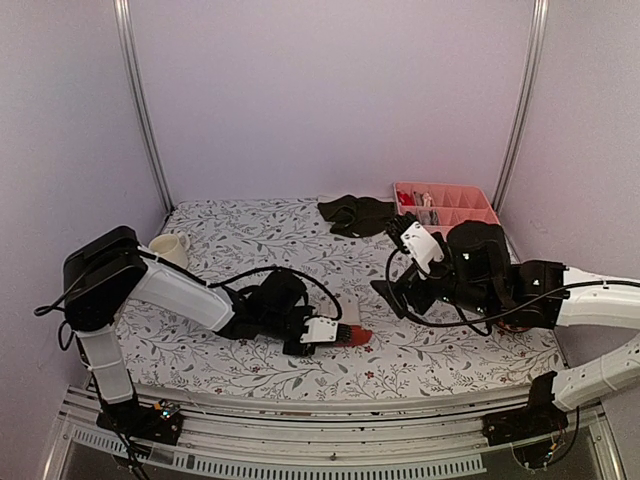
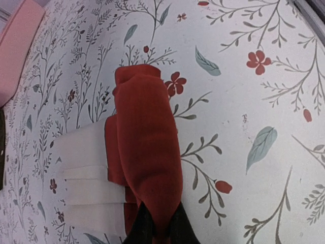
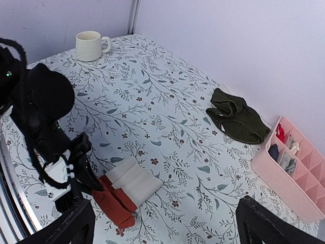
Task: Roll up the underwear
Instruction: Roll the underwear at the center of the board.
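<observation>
The rust-red underwear (image 2: 147, 132) lies as a long folded roll on the flowered table, near the front middle (image 1: 357, 337). My left gripper (image 2: 158, 224) is shut on its near end, with the dark fingertips pinching the cloth. A whitish folded part of the same underwear (image 3: 134, 179) lies against the red roll, partly under it. A dark olive-black underwear (image 1: 355, 214) sits crumpled at the back of the table. My right gripper (image 3: 165, 209) hangs above the table to the right of the red roll, open wide with nothing between its fingers.
A pink divided tray (image 1: 478, 212) with small items stands at the back right corner. A cream mug (image 1: 170, 248) stands at the left. The enclosure walls close off the back and sides.
</observation>
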{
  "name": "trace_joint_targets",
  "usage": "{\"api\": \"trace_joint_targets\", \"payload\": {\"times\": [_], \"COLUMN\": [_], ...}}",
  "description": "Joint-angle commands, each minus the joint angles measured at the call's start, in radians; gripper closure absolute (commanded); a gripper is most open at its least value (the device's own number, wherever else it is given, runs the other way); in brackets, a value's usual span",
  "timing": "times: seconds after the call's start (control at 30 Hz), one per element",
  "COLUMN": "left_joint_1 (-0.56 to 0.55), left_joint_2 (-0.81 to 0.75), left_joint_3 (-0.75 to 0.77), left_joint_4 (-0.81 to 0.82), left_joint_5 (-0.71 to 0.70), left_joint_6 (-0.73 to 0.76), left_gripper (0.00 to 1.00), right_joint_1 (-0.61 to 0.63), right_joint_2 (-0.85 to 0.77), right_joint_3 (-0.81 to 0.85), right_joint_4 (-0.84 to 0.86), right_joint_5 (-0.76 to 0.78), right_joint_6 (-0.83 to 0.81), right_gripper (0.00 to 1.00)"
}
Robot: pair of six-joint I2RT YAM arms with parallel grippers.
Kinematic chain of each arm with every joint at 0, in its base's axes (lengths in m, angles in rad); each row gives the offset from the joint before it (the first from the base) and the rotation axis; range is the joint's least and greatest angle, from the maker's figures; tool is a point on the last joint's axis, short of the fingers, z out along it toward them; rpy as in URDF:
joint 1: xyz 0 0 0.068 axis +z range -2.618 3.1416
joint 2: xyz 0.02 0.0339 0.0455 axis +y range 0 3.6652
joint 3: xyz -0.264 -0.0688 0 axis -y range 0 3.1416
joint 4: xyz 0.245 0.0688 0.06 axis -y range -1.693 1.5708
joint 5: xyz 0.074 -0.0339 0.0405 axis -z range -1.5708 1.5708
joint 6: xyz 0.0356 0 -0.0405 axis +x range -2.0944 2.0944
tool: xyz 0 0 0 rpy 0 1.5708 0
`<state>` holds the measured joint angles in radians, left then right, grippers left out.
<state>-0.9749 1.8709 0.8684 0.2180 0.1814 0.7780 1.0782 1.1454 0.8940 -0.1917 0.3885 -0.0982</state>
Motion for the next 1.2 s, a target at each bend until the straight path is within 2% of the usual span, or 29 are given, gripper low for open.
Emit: {"api": "trace_joint_targets", "payload": {"times": [0.0,0.1,0.23,0.43,0.7,0.87,1.17], "left_joint_1": [0.04,0.083,0.119,0.121,0.156,0.16,0.175], "left_joint_2": [0.07,0.082,0.12,0.23,0.311,0.359,0.365], "left_joint_3": [0.031,0.107,0.148,0.251,0.33,0.372,0.382], "left_joint_4": [-0.284,-0.396,-0.435,-0.51,-0.586,-0.641,-0.658], "left_joint_5": [0.197,0.295,0.357,0.331,0.395,0.441,0.475], "left_joint_6": [-0.102,-0.129,-0.16,-0.199,-0.242,-0.24,-0.238], "left_gripper": [1.0,1.0,1.0,1.0,1.0,1.0,1.0], "right_joint_1": [0.103,0.173,0.239,0.286,0.284,0.231,0.148], "right_joint_2": [0.002,0.051,0.125,0.275,0.497,0.583,0.679], "right_joint_3": [-0.081,-0.118,-0.147,-0.129,-0.088,-0.057,-0.024], "right_joint_4": [0.17,0.254,0.308,0.293,0.305,0.28,0.273], "right_joint_5": [0.062,0.106,0.096,0.063,0.158,0.191,0.21], "right_joint_6": [-0.125,-0.222,-0.304,-0.391,-0.45,-0.459,-0.456], "right_gripper": [0.01,0.01,0.0,0.16,0.21,0.25,0.41]}}
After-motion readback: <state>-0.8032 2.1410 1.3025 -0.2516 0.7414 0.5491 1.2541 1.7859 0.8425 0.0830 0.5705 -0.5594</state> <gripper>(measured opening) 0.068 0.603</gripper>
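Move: The right hand, wide open, is high above the board: the underwear's free red stretch lies about 7 cm to its left, some 1 cm back and 23 cm below. The white waistband lies 6 cm ahead, 10 cm left and just as far down; the dark green cloth is about 32 cm ahead, 6 cm left at table height. The left hand already pinches the red roll, its free stretch about 4 cm to the right, level in height and depth. The right hand swoops down some 21 cm to the underwear's free stretch beside the left gripper, first swinging about 8 cm left and back, then coming forward again by some 6 cm as it rolls left side down by about 40 degrees and its fingers narrow from wide open to a bit over half, one on either side of the red cloth but not shut. The left hand keeps its shut pinch close over the board, turning about 40 degrees so its fingertips swing back towards the base, while edging some 2 cm right. ##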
